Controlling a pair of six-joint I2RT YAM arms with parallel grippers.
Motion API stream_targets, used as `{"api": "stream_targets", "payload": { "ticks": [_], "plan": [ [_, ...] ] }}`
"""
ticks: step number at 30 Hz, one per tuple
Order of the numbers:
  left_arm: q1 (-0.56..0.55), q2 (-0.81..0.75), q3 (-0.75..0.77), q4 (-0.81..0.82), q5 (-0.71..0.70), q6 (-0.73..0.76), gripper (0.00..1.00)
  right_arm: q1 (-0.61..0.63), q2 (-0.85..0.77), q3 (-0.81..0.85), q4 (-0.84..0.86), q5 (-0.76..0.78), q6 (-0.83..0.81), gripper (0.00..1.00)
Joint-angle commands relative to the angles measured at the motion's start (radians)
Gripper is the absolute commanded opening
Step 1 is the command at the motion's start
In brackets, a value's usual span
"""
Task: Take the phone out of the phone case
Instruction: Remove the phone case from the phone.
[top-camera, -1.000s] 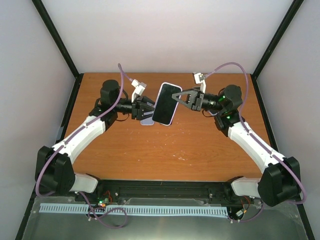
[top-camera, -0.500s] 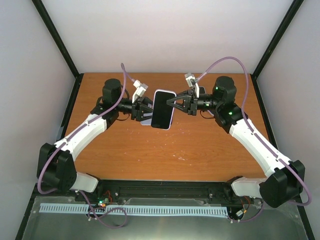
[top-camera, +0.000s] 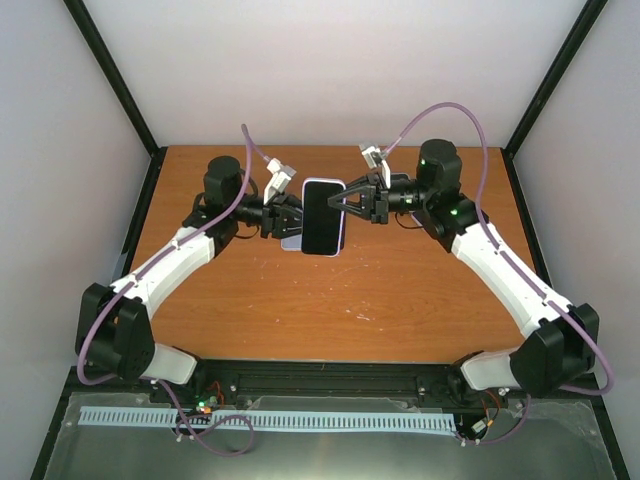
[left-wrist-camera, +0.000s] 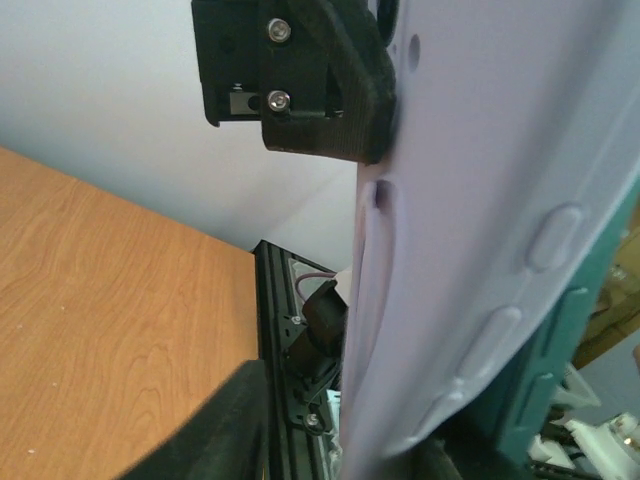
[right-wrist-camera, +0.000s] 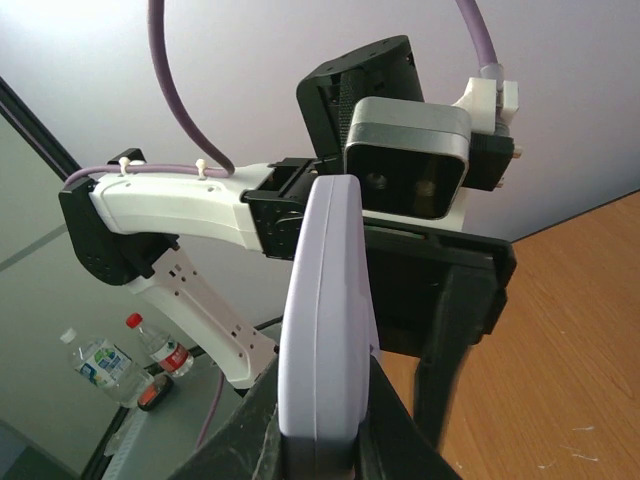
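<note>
The phone (top-camera: 323, 215), dark screen tilted toward the front, sits in its lavender phone case (top-camera: 290, 243) and is held in the air above the table's far half. My right gripper (top-camera: 341, 203) is shut on the case's right edge; in the right wrist view the case (right-wrist-camera: 325, 310) stands edge-on, pinched between the two black fingers of that gripper (right-wrist-camera: 325, 440). My left gripper (top-camera: 289, 220) is at the case's left edge. In the left wrist view the case's back (left-wrist-camera: 480, 200) runs between the jaws of the left gripper (left-wrist-camera: 340, 450), with a gap to the left finger (left-wrist-camera: 225, 430).
The wooden table (top-camera: 330, 300) lies below the held phone. White walls and a black frame post (left-wrist-camera: 285, 330) close the cell. Each arm's wrist camera (right-wrist-camera: 405, 150) is close to the other's fingers. Bottles (right-wrist-camera: 95, 360) stand outside the cell.
The right arm has swung left and brought the phone squarer to the left gripper. The left jaws have narrowed around the case's left edge.
</note>
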Motion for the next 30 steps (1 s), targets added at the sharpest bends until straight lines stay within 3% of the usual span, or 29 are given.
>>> {"api": "stream_targets", "payload": {
  "ticks": [1, 7, 10, 15, 22, 26, 30],
  "plan": [
    [-0.045, -0.039, 0.060, 0.056, -0.140, -0.081, 0.26, 0.089, 0.103, 0.002, -0.211, -0.164, -0.154, 0.03],
    [0.003, -0.063, -0.009, 0.157, -0.151, -0.190, 0.04, 0.031, 0.132, 0.030, -0.228, -0.164, -0.169, 0.03],
    [0.015, -0.068, -0.025, 0.175, -0.157, -0.227, 0.01, 0.007, 0.148, 0.062, -0.254, -0.155, -0.182, 0.06],
    [0.078, -0.067, -0.085, 0.260, -0.206, -0.360, 0.01, -0.049, 0.164, 0.123, -0.298, -0.106, -0.180, 0.27],
    [0.112, -0.062, -0.144, 0.304, -0.271, -0.482, 0.01, -0.099, 0.137, 0.202, -0.384, 0.040, -0.253, 0.74],
    [0.123, -0.053, -0.131, 0.205, -0.358, -0.489, 0.01, -0.110, 0.113, 0.240, -0.463, 0.184, -0.344, 0.80],
    [0.127, -0.031, -0.073, -0.008, -0.506, -0.485, 0.01, -0.105, 0.068, 0.209, -0.468, 0.334, -0.407, 0.83]
  ]
}}
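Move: Just off the left hand's half-closed fingers is the cased phone, its middle about 4 cm to their right and 1 cm back, at their height. The right hand already grips it, the phone's middle 4 cm to this hand's left, 3 cm back and 2 cm lower. On the table, roughly 32 cm below the left hand and 18 cm ahead, lie the empty lilac case, 4 cm to its left, and the bare phone, 6 cm to its right. Closing on the near long edge of the cased phone, the left fingers pinch it and take it over, while the right hand keeps its hold and both ease forward and down. The right fingers then open wide, freeing the phone, and that hand goes about 7 cm forward, 3 down and a little right. The left carries the phone some 8 cm forward, 4 left and 3 down, swinging its fingers about 30 degrees counter-clockwise and rolling forward. ##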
